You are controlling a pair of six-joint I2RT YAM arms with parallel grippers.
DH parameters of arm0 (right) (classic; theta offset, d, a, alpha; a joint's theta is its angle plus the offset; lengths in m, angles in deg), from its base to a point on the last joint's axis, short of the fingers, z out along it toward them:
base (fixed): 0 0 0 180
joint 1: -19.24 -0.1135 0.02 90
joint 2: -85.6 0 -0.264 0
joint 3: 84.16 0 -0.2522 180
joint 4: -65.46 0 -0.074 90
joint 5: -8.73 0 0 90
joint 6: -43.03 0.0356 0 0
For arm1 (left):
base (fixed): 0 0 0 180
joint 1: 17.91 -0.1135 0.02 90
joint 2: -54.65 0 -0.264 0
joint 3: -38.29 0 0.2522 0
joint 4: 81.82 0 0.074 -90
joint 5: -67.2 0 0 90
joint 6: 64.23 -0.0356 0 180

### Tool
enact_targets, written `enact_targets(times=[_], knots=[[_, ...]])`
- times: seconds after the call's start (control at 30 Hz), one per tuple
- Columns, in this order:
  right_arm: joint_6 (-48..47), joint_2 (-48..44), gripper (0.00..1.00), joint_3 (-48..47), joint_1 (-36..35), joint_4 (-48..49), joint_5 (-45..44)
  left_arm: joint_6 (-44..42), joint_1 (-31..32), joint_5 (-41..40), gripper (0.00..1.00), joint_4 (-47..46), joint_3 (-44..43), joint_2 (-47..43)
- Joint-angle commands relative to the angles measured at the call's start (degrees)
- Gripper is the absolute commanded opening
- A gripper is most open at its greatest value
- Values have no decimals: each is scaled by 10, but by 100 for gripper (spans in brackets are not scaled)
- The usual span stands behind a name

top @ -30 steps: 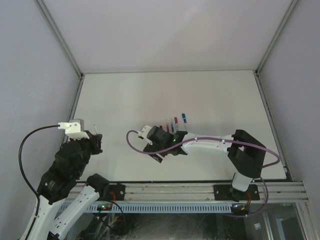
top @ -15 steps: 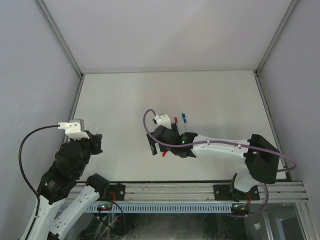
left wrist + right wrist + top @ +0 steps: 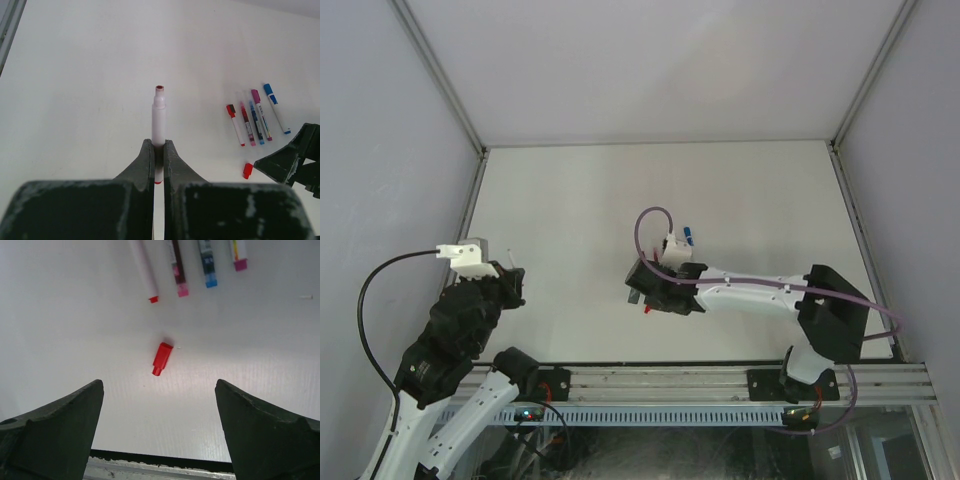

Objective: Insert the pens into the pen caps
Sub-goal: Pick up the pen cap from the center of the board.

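Note:
My left gripper (image 3: 158, 145) is shut on a white pen (image 3: 159, 117), which points away from it with its bare reddish tip uncapped; in the top view this gripper (image 3: 512, 283) is held at the left, above the table. A small red pen cap (image 3: 161, 358) lies loose on the table, ahead of and between the wide-open fingers of my right gripper (image 3: 159, 385). The top view shows the cap (image 3: 647, 309) just beside that gripper (image 3: 645, 295). Several capped pens (image 3: 256, 122) lie side by side beyond the cap; their lower ends (image 3: 206, 265) show at the top of the right wrist view.
The metal rail (image 3: 160, 471) at the table's near edge runs just behind the right gripper. A purple cable (image 3: 650, 225) loops over the right wrist. Grey enclosure walls (image 3: 390, 150) ring the white table (image 3: 570, 200).
The right gripper has opened wider while its wrist turned and shifted right. The red cap, hidden under it a second ago, now lies uncovered. The left arm has not moved.

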Motion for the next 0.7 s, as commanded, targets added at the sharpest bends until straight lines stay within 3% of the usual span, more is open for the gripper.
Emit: enact_targets(times=[0.0,0.17,0.47,0.67], knots=[[120,41,90,-62,4,-103,1,-9,-2,5,0,-22,-3,4],[113,99,79,-122,6,-146,20,-9,-2,4,0,-21,-3,2],[96,125,59,-135,31,-145,32,-8,-2,4,0,-21,-3,1],[95,134,58,-138,33,-136,36,-9,-2,3,0,-21,-3,1]])
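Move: The red pen cap lies alone near the table's front edge, about 7 cm below the right hand and only some 2 cm ahead, with no clear offset to either side. Beyond it runs the row of pens: the red-ended white pen's middle roughly 12 cm ahead of the hand, the dark red pen 13 cm ahead and 3 cm right, the blue pen 14 cm ahead and 5 cm right. From the left hand the cap is about 5 cm ahead, 21 cm right and 25 cm below. Sink the right gripper about 3 cm towards the red cap, fast at first, then easing. Tip the fingers some 10 degrees steeper and turn the hand about as much clockwise, while bringing the wide-open fingers in to a little over half open; stay above the cap, not yet gripping it. ##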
